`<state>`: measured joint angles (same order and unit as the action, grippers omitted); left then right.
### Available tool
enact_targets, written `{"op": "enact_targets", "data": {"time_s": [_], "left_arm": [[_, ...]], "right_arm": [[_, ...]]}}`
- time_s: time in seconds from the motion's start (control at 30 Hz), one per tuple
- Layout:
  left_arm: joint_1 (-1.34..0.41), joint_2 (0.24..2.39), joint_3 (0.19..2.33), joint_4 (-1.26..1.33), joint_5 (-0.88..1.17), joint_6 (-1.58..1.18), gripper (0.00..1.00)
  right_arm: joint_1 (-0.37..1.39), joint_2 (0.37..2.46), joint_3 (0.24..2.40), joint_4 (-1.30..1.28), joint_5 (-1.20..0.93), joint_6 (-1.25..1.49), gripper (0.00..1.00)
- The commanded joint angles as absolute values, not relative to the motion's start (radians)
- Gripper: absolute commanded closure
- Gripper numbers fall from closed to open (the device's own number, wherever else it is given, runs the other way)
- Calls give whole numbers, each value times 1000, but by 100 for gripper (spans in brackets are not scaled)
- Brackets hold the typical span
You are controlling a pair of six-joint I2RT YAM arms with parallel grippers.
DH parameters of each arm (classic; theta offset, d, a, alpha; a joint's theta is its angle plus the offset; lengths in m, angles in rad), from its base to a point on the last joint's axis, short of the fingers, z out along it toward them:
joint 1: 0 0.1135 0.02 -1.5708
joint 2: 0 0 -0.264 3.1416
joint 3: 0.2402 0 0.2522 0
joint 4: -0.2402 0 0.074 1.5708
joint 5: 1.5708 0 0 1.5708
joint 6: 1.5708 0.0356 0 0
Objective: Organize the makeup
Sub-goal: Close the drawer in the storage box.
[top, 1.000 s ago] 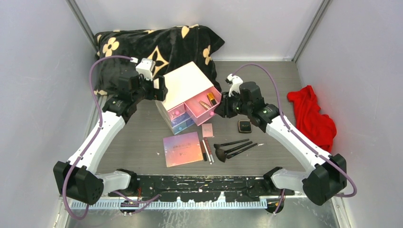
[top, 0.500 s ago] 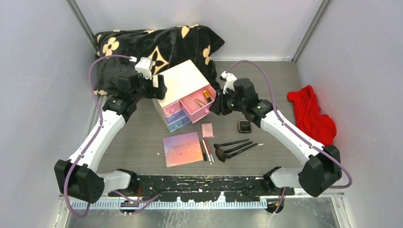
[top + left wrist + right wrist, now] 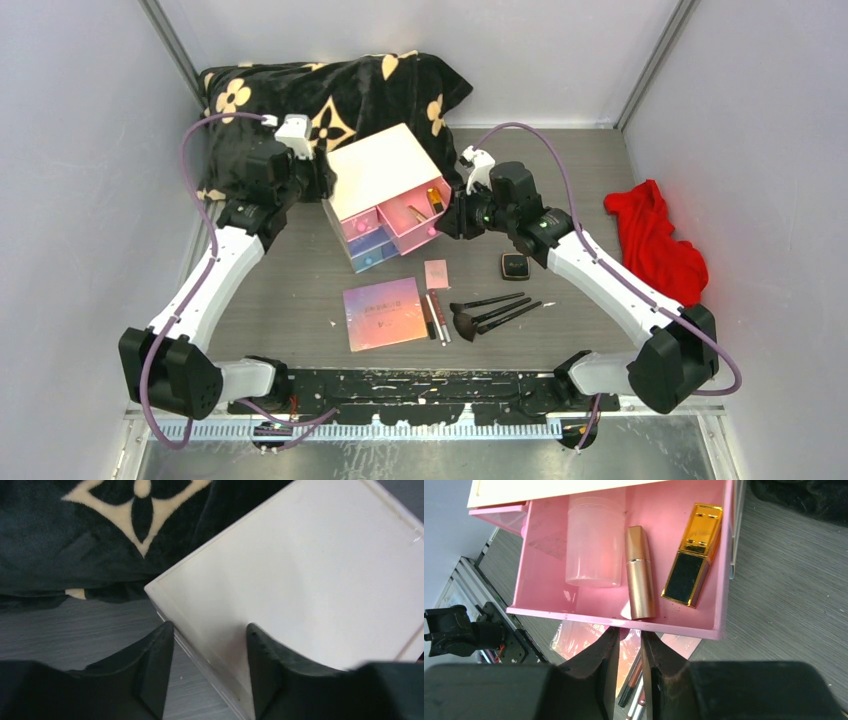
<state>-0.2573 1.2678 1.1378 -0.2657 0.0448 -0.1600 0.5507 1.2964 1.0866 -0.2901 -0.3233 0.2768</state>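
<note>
The cream box (image 3: 385,170) has its pink drawer (image 3: 415,215) part open. Inside the drawer (image 3: 659,510) lie a gold tube (image 3: 640,575), a gold-and-black lipstick (image 3: 691,555) and a clear jar (image 3: 594,542). My right gripper (image 3: 630,632) is at the drawer's front wall, part shut beside its pink knob. My left gripper (image 3: 209,630) is open and straddles the box's back left edge (image 3: 310,570). On the table lie the iridescent palette (image 3: 383,312), tiny pink compact (image 3: 436,274), thin sticks (image 3: 435,318), black-handled brushes (image 3: 495,312) and black compact (image 3: 514,265).
A black blanket with cream flowers (image 3: 330,95) is bunched behind the box, against the back wall. A red cloth (image 3: 655,245) lies at the right. Grey walls close in both sides.
The pink drawer has slid inward with my right gripper on it, and the box has shifted slightly back and left. My left gripper has moved to the box's back left edge and narrowed.
</note>
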Motion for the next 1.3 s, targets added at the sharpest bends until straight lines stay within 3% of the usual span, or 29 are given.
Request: {"op": "enact_targets", "data": {"time_s": [0.0, 0.03, 0.1, 0.6, 0.7, 1.27], "left_arm": [[-274, 1307, 1091, -265, 148, -193, 73], [-273, 1307, 1079, -257, 149, -198, 86], [-274, 1301, 1058, -245, 151, -207, 93], [-271, 1278, 1005, -267, 133, -199, 93], [-269, 1278, 989, -266, 136, -201, 100], [-267, 1232, 908, -248, 143, -218, 100]], "right_arm": [[554, 1260, 1127, -153, -301, 275, 72], [554, 1260, 1126, -152, -301, 272, 72], [554, 1265, 1127, -150, -304, 273, 72], [555, 1373, 1160, -78, -321, 275, 72], [555, 1387, 1178, -73, -319, 270, 72], [564, 1489, 1286, 5, -325, 276, 72]]}}
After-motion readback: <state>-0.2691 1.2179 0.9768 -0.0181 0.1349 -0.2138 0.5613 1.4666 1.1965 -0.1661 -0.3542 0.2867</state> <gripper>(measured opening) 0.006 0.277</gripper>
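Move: The pink drawer's round knob sits practically at the right fingertips, about 1 cm ahead, 1 cm left and 1 cm lower; inside the drawer the black-and-gold bottle lies some 6 cm ahead and the gold lipstick 4 cm ahead and 4 cm left, both a little lower. The pink square palette is about 8 cm back, far below on the table. For the left hand, the lid's left edge is right under the fingers, about 2 cm down, 1 cm right; the knob lies roughly 10 cm back and 19 cm right. With its narrowly open fingertips kept at the knob, the right hand hardly stirs at first, rising and then dipping by about a centimetre as it edges left, then pushes the drawer front forward and left into the storage box, about 5 cm in all and slightly upward at the end. Early on the left hand shuts its wide-set fingers over the lid's left edge, shifts some 2 cm to the right after a brief jog left, tips about 5 degrees, and stays there beside the box with fingers closed. ##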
